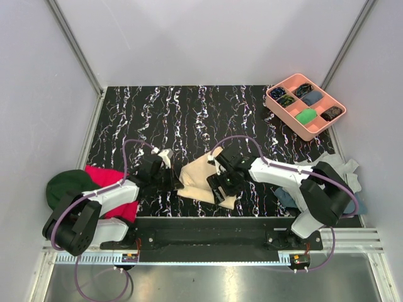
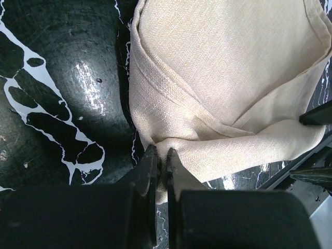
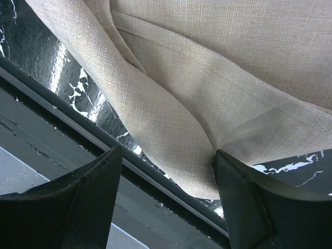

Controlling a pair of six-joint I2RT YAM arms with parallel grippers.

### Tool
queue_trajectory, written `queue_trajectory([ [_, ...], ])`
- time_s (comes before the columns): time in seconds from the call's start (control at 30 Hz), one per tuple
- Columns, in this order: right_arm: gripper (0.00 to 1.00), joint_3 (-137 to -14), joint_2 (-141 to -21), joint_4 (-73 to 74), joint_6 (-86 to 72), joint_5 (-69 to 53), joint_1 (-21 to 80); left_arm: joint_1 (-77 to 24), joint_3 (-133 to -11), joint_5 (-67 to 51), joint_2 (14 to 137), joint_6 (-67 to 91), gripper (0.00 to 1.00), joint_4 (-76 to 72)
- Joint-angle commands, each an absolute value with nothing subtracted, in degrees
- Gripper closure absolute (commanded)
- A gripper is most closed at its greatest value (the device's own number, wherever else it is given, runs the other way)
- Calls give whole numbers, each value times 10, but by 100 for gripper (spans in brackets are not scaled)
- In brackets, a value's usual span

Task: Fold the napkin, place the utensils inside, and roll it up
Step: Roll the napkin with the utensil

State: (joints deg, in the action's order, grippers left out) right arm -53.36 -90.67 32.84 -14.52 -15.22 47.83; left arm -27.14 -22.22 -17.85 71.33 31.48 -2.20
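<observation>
The beige napkin [image 1: 198, 178] lies bunched and partly folded on the black marbled table [image 1: 189, 113], close to its near edge. My left gripper [image 1: 178, 182] is at the napkin's left side. In the left wrist view the napkin [image 2: 218, 78] fills the upper right, and the left gripper [image 2: 162, 153] is shut on a pinch of its lower hem. My right gripper [image 1: 223, 185] is over the napkin's near right part. It [image 3: 167, 150] stands open, a rounded fold of the napkin [image 3: 207, 78] lying between its jaws against the right finger [image 3: 233, 181]. The utensils are out of view.
A pink compartment tray [image 1: 315, 133] with small dark and green items sits at the far right. A red cloth [image 1: 104, 176] and a dark green cloth [image 1: 66, 184] lie by the left arm. Grey [image 1: 337, 167] and blue [image 1: 286, 198] cloths lie by the right arm. The table's metal front rail [image 3: 78, 124] runs just beneath the napkin.
</observation>
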Motion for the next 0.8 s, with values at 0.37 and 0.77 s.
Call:
queue_trajectory([
  [0.37, 48, -495, -922, 335, -251, -137, 501, -271, -232, -151, 726, 304, 100, 25],
  [0.77, 62, -466, -949, 327, -264, -206, 450, -271, -240, -149, 742, 303, 100, 34],
])
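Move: The right end of the napkin's near roll sits between the open right fingers, about 1 cm back of that hand, level with it sideways and 1 cm lower. The roll's left end is about 13 cm left and 3 cm ahead, in the left fingers; the flat part of the napkin is centred some 8 cm ahead and 4 cm left, about 3 cm below. From the left hand, the right end lies about 13 cm right and 4 cm back, roughly level. The napkin roll's right end is drawn back towards the robot by the right hand, about 3 cm, while that hand sinks some 1.5 cm and its fingers close from wide to roughly half open, squeezing in around the cloth from both sides. The wrist tips about 10 degrees, fingertips swinging towards the base, with a slight clockwise turn. The left fingers stay shut and still, pinning the roll's left end. ##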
